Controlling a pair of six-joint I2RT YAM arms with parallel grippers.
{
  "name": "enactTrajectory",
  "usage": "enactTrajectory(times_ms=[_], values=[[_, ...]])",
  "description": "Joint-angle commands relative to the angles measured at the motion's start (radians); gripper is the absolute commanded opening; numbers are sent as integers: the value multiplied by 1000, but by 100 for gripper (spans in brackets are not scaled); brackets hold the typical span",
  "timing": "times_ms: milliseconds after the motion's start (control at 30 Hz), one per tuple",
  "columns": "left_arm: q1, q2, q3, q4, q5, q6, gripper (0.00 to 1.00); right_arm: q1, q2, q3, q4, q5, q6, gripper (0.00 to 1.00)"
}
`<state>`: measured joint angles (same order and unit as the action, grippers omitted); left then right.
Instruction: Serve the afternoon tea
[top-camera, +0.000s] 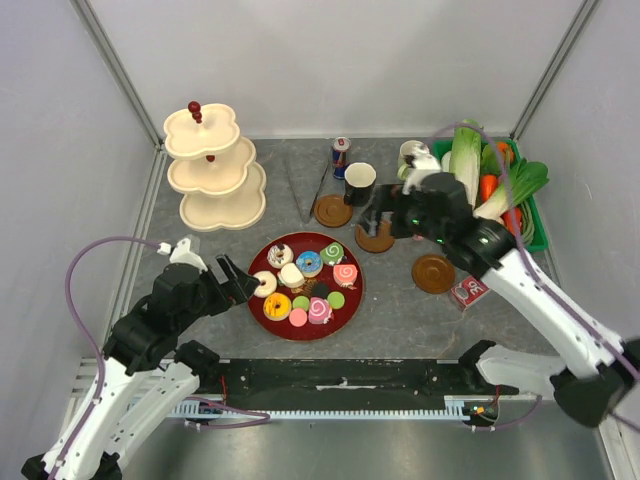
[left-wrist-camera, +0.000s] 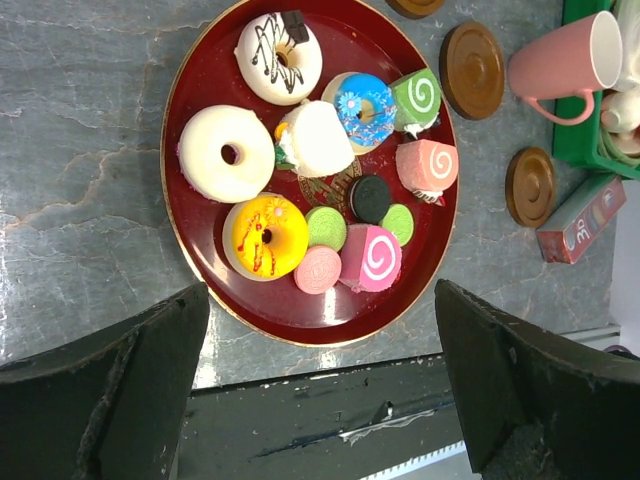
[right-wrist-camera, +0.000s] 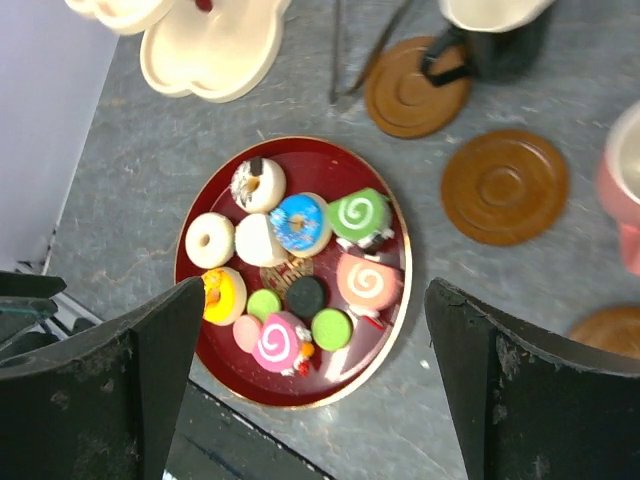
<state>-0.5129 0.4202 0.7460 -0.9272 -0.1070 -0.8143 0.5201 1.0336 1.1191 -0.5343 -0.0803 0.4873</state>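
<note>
A dark red plate (top-camera: 345, 318) near the front middle of the table carries the toy pastries: donuts (top-camera: 309, 263), swirl rolls (top-camera: 345, 274) and macarons (top-camera: 336, 299). My left gripper (top-camera: 247, 281) hovers open at the plate's left rim, nothing between its fingers; its wrist view looks down on the plate (left-wrist-camera: 300, 315). My right gripper (top-camera: 377, 216) hangs open and empty above the coasters, beside the black mug (top-camera: 359, 182). The pink mug (left-wrist-camera: 560, 65) stands to the right of the coasters. A pale mug (top-camera: 411, 153) sits behind the right arm.
A cream three-tier stand (top-camera: 213, 165) stands at the back left. Three brown coasters (top-camera: 333, 211) (top-camera: 375, 240) (top-camera: 434, 273), metal tongs (top-camera: 308, 185), a drink can (top-camera: 341, 155), a small red box (top-camera: 468, 291) and a green basket (top-camera: 532, 225) of toy vegetables fill the right side.
</note>
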Motion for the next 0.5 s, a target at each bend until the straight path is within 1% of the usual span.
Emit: enactTrajectory(times_ms=[0, 133, 200, 367, 467], values=[[-3, 32, 15, 48, -33, 47, 99, 217, 227, 192, 54, 356, 11, 98], [-1, 32, 13, 50, -46, 49, 99, 291, 469, 378, 43, 535, 54, 98], [-1, 35, 10, 51, -46, 47, 99, 310, 577, 459, 39, 602, 76, 98], [-3, 40, -8, 63, -30, 40, 99, 322, 821, 655, 40, 737, 108, 98], [-1, 48, -14, 64, -25, 40, 99, 322, 971, 790, 42, 815, 96, 98]])
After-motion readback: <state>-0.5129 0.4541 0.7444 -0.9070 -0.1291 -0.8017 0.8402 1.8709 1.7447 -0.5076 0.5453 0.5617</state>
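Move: The tongs on the table lie about 28 cm ahead of the right hand and 14 cm to its left, some 27 cm below. The near saucer is roughly 22 cm ahead and 7 cm left of that hand, the black mug about 26 cm straight ahead, and the sweets tray level with it, some 14 cm left. From the left hand the tongs are about 41 cm ahead and 12 cm right. Leftward at first, then more and more forward, the right hand sweeps fast towards the tongs, some 14 cm left and 13 cm forward, sinking about 5 cm as it goes. The wrist rolls its left side down and turns about 15 degrees clockwise; the fingers stay wide open and touch nothing yet. ##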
